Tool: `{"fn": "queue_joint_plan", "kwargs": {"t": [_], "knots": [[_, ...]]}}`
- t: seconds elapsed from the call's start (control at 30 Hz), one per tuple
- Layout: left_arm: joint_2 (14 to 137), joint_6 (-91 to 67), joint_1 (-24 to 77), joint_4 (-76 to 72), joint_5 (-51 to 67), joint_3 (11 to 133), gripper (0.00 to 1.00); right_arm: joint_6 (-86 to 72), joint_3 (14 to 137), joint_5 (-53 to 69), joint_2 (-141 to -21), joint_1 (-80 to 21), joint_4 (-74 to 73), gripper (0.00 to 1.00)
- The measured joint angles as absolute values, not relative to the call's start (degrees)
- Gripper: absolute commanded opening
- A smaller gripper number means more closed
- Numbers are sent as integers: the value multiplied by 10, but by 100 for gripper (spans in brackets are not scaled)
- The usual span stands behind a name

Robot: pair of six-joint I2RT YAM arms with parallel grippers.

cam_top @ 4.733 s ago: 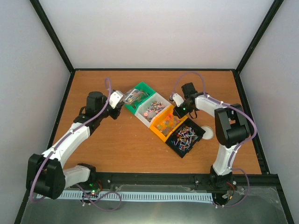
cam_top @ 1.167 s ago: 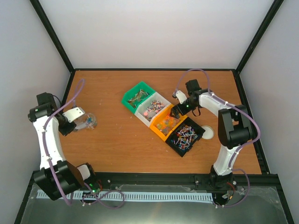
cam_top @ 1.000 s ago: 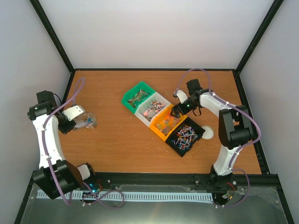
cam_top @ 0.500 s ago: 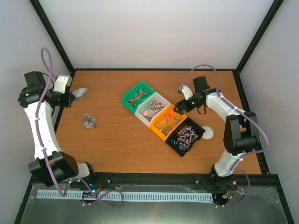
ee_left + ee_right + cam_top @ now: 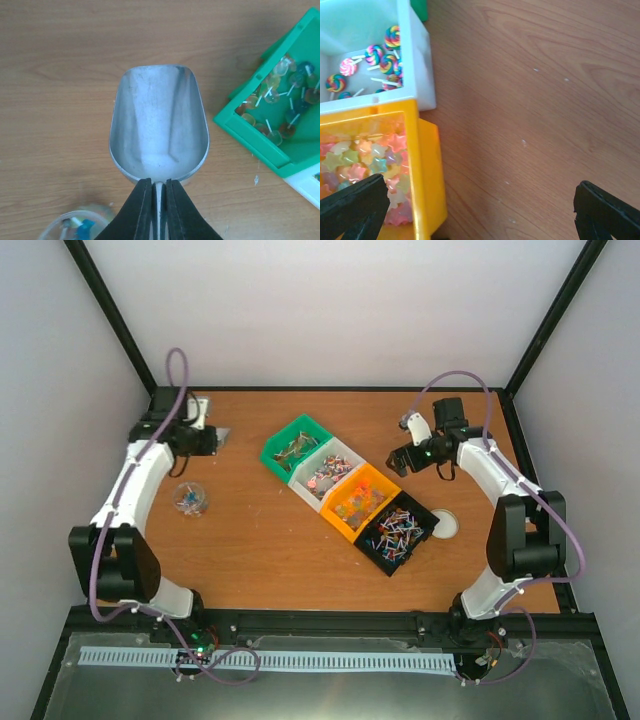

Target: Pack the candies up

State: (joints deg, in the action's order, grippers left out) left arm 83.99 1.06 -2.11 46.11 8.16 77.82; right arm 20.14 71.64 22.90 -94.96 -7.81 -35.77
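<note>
The metal scoop (image 5: 159,130) is empty, and my left gripper (image 5: 159,183) is shut on its thin handle. In the top view the scoop (image 5: 221,434) hovers over the table's back left, left of the green bin (image 5: 297,448). Candies lie in four bins: pale lollipops in the green bin (image 5: 280,112), rainbow lollipops (image 5: 382,55) in the white bin (image 5: 417,65), star candies (image 5: 360,165) in the orange bin (image 5: 430,170), and stick candies in the black bin (image 5: 397,532). My right gripper (image 5: 400,461) is open over bare wood right of the orange bin, its fingers (image 5: 355,205) wide apart.
A small clear cup (image 5: 188,499) holding a few candies stands on the table's left side, and it also shows in the left wrist view as the cup (image 5: 75,227). A white disc (image 5: 446,524) lies right of the black bin. Black frame rails border the table.
My left arm swung from the far left edge towards the back, carrying the scoop right towards the green bin. The right gripper drew back and right, away from the orange bin. The cup stayed put.
</note>
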Motion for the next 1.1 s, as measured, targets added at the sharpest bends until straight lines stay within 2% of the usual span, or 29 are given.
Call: {"fn": "queue_joint_plan", "kwargs": {"t": [0.2, 0.33, 0.53, 0.63, 0.73, 1.0, 1.07, 1.1], "knots": [[944, -74, 68, 385, -40, 749, 1, 211, 720, 201, -948, -52, -378, 100], [1016, -110, 75, 359, -75, 749, 1, 234, 726, 201, -948, -27, -407, 100], [1046, -140, 80, 305, -98, 756, 3, 270, 727, 197, -948, 32, -456, 98], [1058, -149, 87, 284, -110, 756, 8, 281, 727, 196, -948, 60, -474, 98], [1066, -158, 90, 266, -116, 756, 18, 288, 727, 192, -948, 76, -485, 98], [1091, -170, 91, 302, -98, 735, 30, 294, 722, 189, -948, 84, -497, 98], [1090, -169, 91, 309, -92, 735, 36, 294, 722, 190, -948, 86, -498, 98], [1088, -169, 91, 313, -88, 735, 42, 293, 722, 191, -948, 86, -497, 98]]}}
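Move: The left hand holds the scoop above its landing place: bare table about 5 cm ahead, 3 cm right and 18 cm below. From that hand the green bin is some 6 cm ahead and 18 cm right, the candy jar about 8 cm back and 9 cm left. The empty right hand has the jar lid roughly 12 cm back and 15 cm right, the orange bin about 7 cm back and 6 cm left. The left fingers let go of the scoop's handle at the table, opening about a quarter of their range, after carrying it down some 17 cm, forward, then slightly back, and a little right, between jar and green bin; the hand turns about 15 degrees counter-clockwise and tips down. The right hand, wide open, swings some 12 cm right, away from the orange bin. ##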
